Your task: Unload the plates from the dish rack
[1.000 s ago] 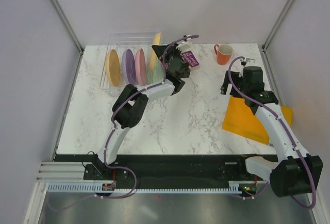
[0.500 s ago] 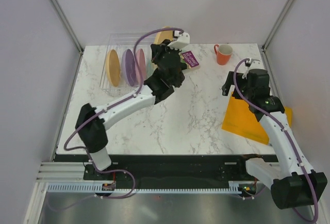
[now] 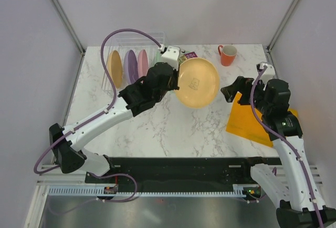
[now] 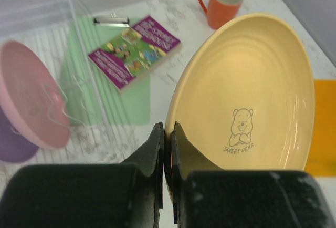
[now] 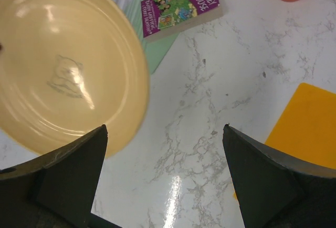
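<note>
My left gripper [image 3: 176, 81] is shut on the rim of a yellow-orange plate [image 3: 197, 82] with a bear drawing and holds it tilted above the table's middle, right of the dish rack [image 3: 131, 47]. The left wrist view shows the fingertips [image 4: 156, 136] pinching the plate's [image 4: 247, 96] edge. Another yellow-orange plate [image 3: 114, 69], the lilac plate [image 3: 130, 65] and the pink plate [image 3: 142, 62] stand upright in the clear rack. My right gripper [image 3: 229, 90] is open and empty just right of the held plate, which fills the upper left of its view [image 5: 63, 65].
An orange mug [image 3: 227, 54] stands at the back right. A purple book [image 4: 134, 49] lies on a pale green sheet [image 4: 121, 96] beside the rack. An orange sheet [image 3: 252, 120] lies on the marble table under the right arm.
My left gripper has lifted the yellow-orange plate out of the rack's right end and swung it right and nearer. The right gripper has risen and turned towards the plate.
</note>
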Available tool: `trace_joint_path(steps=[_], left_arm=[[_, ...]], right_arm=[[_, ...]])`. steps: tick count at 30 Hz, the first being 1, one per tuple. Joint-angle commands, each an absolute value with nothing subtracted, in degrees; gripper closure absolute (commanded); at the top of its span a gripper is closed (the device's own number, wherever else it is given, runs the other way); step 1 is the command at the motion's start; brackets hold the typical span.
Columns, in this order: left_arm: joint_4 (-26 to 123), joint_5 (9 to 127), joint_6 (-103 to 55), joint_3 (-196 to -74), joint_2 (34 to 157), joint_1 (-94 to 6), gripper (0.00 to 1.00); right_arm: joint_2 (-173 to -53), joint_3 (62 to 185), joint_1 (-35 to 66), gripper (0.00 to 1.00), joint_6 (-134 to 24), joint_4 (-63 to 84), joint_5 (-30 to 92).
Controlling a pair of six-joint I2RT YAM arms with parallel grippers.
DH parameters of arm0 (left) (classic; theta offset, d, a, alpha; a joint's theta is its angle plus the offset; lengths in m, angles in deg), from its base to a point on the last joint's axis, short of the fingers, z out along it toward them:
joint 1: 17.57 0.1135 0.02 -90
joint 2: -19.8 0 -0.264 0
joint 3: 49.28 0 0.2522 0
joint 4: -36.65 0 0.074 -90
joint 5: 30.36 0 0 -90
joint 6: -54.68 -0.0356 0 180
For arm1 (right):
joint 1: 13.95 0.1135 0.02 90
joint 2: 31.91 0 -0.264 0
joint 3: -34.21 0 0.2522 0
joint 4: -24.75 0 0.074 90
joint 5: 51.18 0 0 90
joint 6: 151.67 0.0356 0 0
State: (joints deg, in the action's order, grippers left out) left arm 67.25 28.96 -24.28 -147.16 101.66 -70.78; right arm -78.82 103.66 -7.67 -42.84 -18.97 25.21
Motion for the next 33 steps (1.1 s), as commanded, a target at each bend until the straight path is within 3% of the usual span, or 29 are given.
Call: trace_joint_path(steps=[1, 12, 18, 23, 26, 27, 29, 31, 33], left_arm=[[68.87, 37.3, -13.09, -144.26, 99.6, -70.74, 0.98], [63.34, 43.28, -8.34, -136.44, 92.93, -69.52, 0.98], [57.72, 50.65, -5.8, -130.37, 88.19, -66.0, 0.98], [55.08, 54.01, -3.86, -127.12, 87.47, -63.72, 0.98], [54.55, 54.36, -3.16, -126.41, 88.35, -63.62, 0.98], [54.28, 54.01, -2.98, -126.15, 88.53, -63.62, 0.98], [54.46, 52.96, -2.8, -125.71, 89.31, -63.54, 0.96], [55.07, 51.38, -3.5, -125.27, 89.84, -63.45, 0.48], [57.43, 47.88, -4.47, -125.01, 90.46, -63.45, 0.18]], right_arm=[[-76.64, 102.21, -7.36, 0.02, -38.82, -14.68, 17.55], [-76.64, 97.03, -7.45, 0.02, -36.36, -10.9, 17.02], [-77.69, 92.99, -7.36, 0.05, -31.88, -3.28, 10.61], [-79.54, 89.47, -7.36, 0.3, -24.87, 7.02, 0.35], [-80.86, 88.41, -7.36, 0.55, -23.18, 10.55, -2.05], [-80.95, 88.58, -7.36, 0.76, -23.26, 10.55, -2.66], [-80.69, 89.19, -7.36, 0.96, -23.87, 10.55, -2.49], [-80.33, 90.42, -7.45, 1.0, -25.45, 7.23, -0.39], [-80.25, 93.13, -7.63, 1.0, -29.38, 1.1, 5.64]])
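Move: The left hand still pinches the left rim of the yellow plate, its middle about 8 cm to the right and 2 ahead; the open right gripper, where it is being taken, is some 24 cm right and 2 back. The rack is roughly 17 cm ahead, 19 left. From the right hand the plate's middle is about 16 cm left and 4 ahead, the red mug 30 ahead and 6 right, both hands some 20 cm above the table. The left hand brings the held plate down and back, about 5 cm each way with a small lift midway, tipping its fingers down and rolling some 20 degrees so the plate's right side comes up, while the right hand bobs up, sinks a little, then sweeps left about 7 cm, rolling the same way. The right fingers close and pinch the plate's right rim, and only then do the left fingers start to open and let go. ##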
